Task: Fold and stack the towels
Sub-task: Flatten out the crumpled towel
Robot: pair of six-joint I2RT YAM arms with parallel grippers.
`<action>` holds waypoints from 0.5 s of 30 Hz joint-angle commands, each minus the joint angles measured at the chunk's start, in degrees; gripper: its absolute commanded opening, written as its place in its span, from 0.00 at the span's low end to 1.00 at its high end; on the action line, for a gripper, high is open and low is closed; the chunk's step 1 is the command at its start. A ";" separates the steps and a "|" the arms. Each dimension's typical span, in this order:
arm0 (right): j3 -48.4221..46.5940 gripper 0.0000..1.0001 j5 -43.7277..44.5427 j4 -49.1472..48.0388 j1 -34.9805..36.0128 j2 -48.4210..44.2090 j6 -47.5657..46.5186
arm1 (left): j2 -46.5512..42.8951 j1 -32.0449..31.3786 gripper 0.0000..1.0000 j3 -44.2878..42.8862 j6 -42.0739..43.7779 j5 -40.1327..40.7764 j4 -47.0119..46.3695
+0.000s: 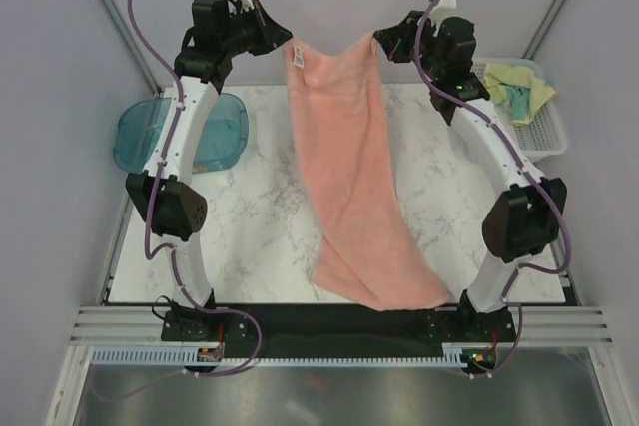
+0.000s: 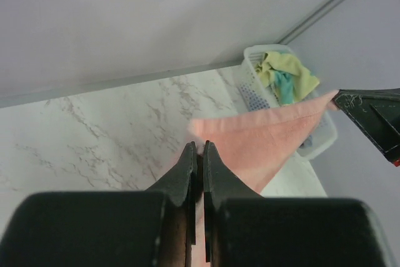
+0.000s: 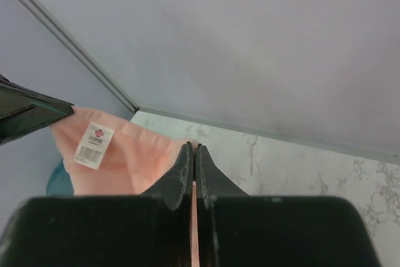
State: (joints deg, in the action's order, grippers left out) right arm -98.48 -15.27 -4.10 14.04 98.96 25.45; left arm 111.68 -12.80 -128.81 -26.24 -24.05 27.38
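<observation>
A salmon-pink towel (image 1: 349,177) hangs stretched between both raised arms, its lower end resting on the marble table near the front edge. My left gripper (image 1: 284,39) is shut on the towel's left top corner, by the white tag (image 1: 297,55). At the right top corner my right gripper (image 1: 379,39) is shut on the cloth too. In the left wrist view the pink towel (image 2: 262,142) runs from my left gripper (image 2: 200,147) to the other arm's fingers (image 2: 369,107). The right wrist view has the pink towel (image 3: 134,161) and its tag (image 3: 94,145) beside my left gripper. A yellow and teal towel (image 1: 519,89) lies bunched in the basket.
A white mesh basket (image 1: 544,132) stands at the back right of the table; it shows as well in the left wrist view (image 2: 253,70). A teal translucent tray (image 1: 225,132) lies at the back left, partly behind my left arm. Grey walls close the back and sides.
</observation>
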 commanded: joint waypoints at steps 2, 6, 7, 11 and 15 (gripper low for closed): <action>-11.28 0.00 -3.80 -12.42 -2.43 6.67 -0.67 | 2.66 1.89 0.02 -4.69 2.95 -0.73 -15.49; -19.98 0.00 -4.94 -13.04 -3.76 14.32 -1.46 | 5.29 2.16 0.02 -5.39 3.39 0.41 -22.01; -20.61 0.00 -5.21 -13.39 -4.28 15.03 -1.11 | 6.09 2.08 0.02 -6.70 3.39 0.85 -22.54; -21.23 0.00 -6.18 -14.89 -4.73 16.36 -2.07 | 8.03 2.08 0.02 -7.68 3.65 -0.11 -23.68; -18.43 0.00 -6.62 -15.32 -4.90 14.25 -3.39 | 6.89 1.99 0.02 -5.84 5.05 -0.47 -23.77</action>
State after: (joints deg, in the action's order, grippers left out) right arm -116.81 -19.81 -15.11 8.82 115.35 24.05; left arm 119.37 -10.74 -134.04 -24.60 -24.10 7.57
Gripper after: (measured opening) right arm 0.012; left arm 0.046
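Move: Some 45 cm back from both hands and about 35 cm below lies the middle of the pink towel's free end, near the front table edge: about 16 cm to the left hand's right, about straight behind the right hand. The teal basin stands roughly 30 cm left of the left hand and 6 cm nearer the base. The white basket is about 33 cm right of the right hand, roughly level in reach; both are about 30 cm lower. Carrying the towel's two upper corners on outward, both shut grippers glide forward over the far side of the table, the left about 6 cm, the right 8 cm. They dip a couple of centimetres first, then climb to end some 4 cm above their start, fingertips tilting up about 15 degrees. The right hand also draws 2 to 3 cm to the right, spreading the held edge; both keep their pinch. ##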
